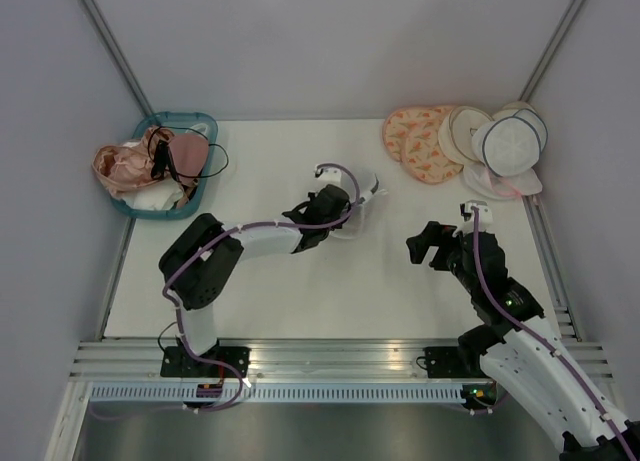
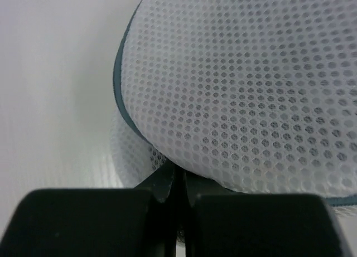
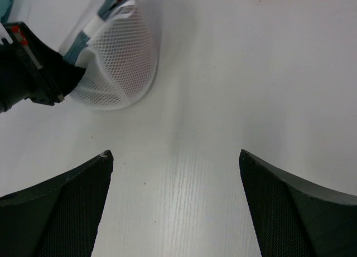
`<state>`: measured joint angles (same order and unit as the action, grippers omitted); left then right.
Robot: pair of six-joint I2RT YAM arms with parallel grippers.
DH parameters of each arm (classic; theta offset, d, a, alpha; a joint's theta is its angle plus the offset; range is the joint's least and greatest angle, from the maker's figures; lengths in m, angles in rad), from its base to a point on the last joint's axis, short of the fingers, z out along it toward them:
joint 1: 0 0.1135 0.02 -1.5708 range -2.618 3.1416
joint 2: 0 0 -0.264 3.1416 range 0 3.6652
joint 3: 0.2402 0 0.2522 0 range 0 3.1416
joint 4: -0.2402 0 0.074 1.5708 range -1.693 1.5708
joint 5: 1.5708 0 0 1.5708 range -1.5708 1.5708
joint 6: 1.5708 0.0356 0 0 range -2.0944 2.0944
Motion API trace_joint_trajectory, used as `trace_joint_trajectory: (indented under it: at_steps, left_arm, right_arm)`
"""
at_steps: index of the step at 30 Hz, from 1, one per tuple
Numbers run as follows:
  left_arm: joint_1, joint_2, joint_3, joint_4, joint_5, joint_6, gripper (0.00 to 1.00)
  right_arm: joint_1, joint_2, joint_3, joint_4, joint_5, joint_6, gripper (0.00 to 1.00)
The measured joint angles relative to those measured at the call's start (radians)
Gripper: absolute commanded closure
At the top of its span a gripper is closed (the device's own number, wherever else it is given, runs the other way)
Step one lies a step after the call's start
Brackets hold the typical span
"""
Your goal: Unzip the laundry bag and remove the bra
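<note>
The white mesh laundry bag lies mid-table; its mesh and dark trim fill the left wrist view. It also shows at the upper left of the right wrist view. My left gripper is at the bag's near edge, its jaws pressed together on the dark trim under the mesh. My right gripper hovers over bare table to the right of the bag, jaws wide apart with nothing between them. The bra is hidden; I cannot see into the bag.
A teal basket with pink and dark garments stands at the back left. At the back right is a pile of round bags: peach patterned, cream and a white mesh one with navy trim.
</note>
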<state>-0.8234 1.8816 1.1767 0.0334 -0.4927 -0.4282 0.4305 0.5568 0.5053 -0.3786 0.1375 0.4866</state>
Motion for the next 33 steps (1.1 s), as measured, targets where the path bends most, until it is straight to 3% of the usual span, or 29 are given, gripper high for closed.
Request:
trace_joint_trajectory:
  at_steps: [8, 14, 18, 24, 33]
  left_arm:
    - [0.096, -0.203, -0.434, 0.307, 0.136, -0.088, 0.98]
    - [0.142, -0.250, -0.604, 0.556, 0.317, -0.124, 0.98]
    - [0.194, -0.229, -0.663, 0.721, 0.571, -0.129, 0.98]
    - [0.289, -0.070, -0.676, 0.983, 0.974, -0.172, 0.98]
    - [0.311, -0.055, -0.710, 1.095, 1.217, -0.178, 0.98]
  right_arm:
    - [0.000, 0.006, 0.000, -0.003, 0.000, 0.000, 0.02]
    - [0.000, 0.017, 0.000, -0.003, -0.014, 0.000, 0.02]
    - [0.000, 0.021, 0.000, 0.014, -0.069, 0.000, 0.02]
    - [0.000, 0.092, -0.013, 0.138, -0.205, 0.038, 0.02]
    - [0.003, 0.279, -0.074, 0.393, -0.352, 0.221, 0.03]
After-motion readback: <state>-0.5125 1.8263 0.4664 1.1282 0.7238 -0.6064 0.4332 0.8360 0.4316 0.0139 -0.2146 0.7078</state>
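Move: The laundry bag is already in the left hand's shut fingers, its middle about 3 cm ahead and 3 cm to the right; the bare table it is taken to lies some 11 cm back, 3 cm right and 4 cm below. From the open right hand, the bag's middle is about 16 cm left, 11 cm ahead and 9 cm lower. The peach pads lie some 31 cm straight ahead of the right hand, 13 cm below. Left hand draws the pinched bag back about 12 cm, twisting clockwise; open right nears it, 8 cm leftward. ##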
